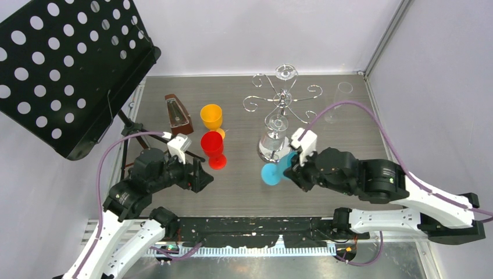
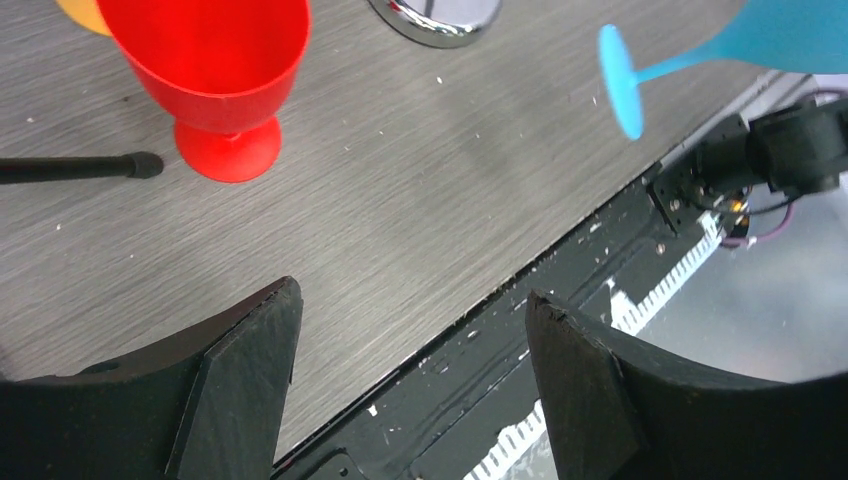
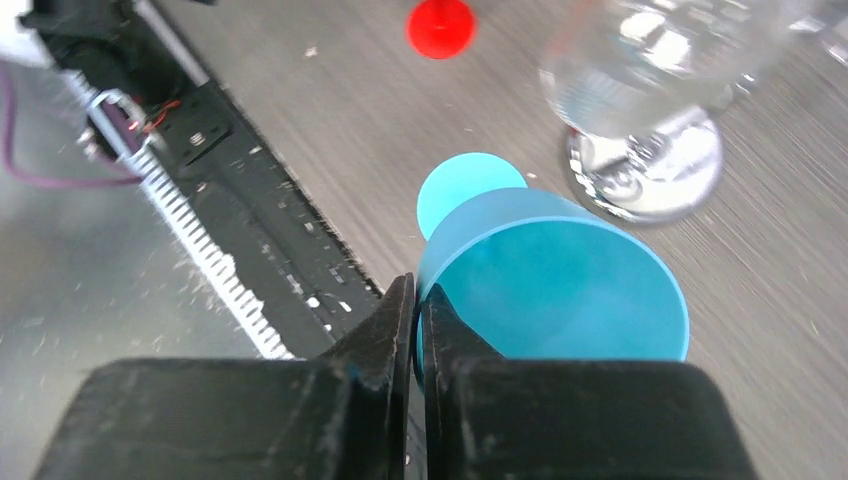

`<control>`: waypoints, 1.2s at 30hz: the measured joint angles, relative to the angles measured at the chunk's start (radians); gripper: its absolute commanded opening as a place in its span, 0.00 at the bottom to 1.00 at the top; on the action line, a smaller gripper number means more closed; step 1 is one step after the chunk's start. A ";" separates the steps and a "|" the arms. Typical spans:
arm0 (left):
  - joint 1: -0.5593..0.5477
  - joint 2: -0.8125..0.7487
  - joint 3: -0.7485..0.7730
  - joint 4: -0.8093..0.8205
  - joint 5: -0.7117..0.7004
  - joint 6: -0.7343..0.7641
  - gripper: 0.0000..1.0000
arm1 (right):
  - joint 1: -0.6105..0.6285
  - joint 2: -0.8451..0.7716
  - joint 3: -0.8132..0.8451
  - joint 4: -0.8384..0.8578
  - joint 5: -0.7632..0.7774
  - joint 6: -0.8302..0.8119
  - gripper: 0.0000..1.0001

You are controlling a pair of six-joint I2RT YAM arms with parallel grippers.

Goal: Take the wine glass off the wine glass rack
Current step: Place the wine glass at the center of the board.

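The chrome wine glass rack [image 1: 283,99] stands at the back centre on its mirrored base [image 3: 650,175]. A clear wine glass [image 1: 278,125] hangs from its near arm, and another [image 1: 286,72] from the far arm. My right gripper [image 3: 415,285] is shut on the rim of a blue wine glass [image 3: 560,290]. That blue glass [image 1: 273,171] is held tilted on its side above the table just in front of the rack, foot pointing left. My left gripper [image 2: 412,300] is open and holds nothing, near the table's front edge. It is just in front of a red goblet [image 2: 215,70] that stands upright.
An orange goblet [image 1: 211,116] stands behind the red goblet [image 1: 213,145], with a wooden metronome [image 1: 178,114] to their left. A black perforated music stand [image 1: 64,64] overhangs the left side, one leg [image 2: 70,168] on the table. A tall clear glass [image 1: 340,102] stands at the back right.
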 measured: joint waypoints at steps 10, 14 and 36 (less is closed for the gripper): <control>0.101 0.003 -0.001 0.031 0.024 -0.046 0.79 | -0.248 -0.086 0.010 -0.158 0.227 0.146 0.05; 0.103 -0.021 -0.001 0.031 0.023 -0.045 0.79 | -0.446 -0.059 0.010 -0.144 0.208 0.130 0.05; 0.103 -0.124 -0.066 0.053 -0.006 -0.047 0.79 | -1.236 0.349 0.043 0.069 -0.077 -0.007 0.05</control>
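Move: The right gripper holds the blue wine glass by its rim. The open patch of board it is taken to lies about 27 cm ahead, 23 cm to the right and 28 cm below. The clear flute stands some 11 cm beyond that patch, and the rack about 25 cm ahead of the gripper and 3 cm to its left, centred some 12 cm lower. From the left gripper the patch is about 24 cm ahead, 53 cm right and 21 cm down. Keep the right fingers shut on the blue glass's rim and swing it level from in front of the rack, rightward first, then just as much forward, about 23 cm right and 22 cm ahead in all, towards the free board on the rack's right. Turn the hand clockwise by some 65 degrees on the way; near the end, sink about 6 cm and tip the fingers a little further down. ##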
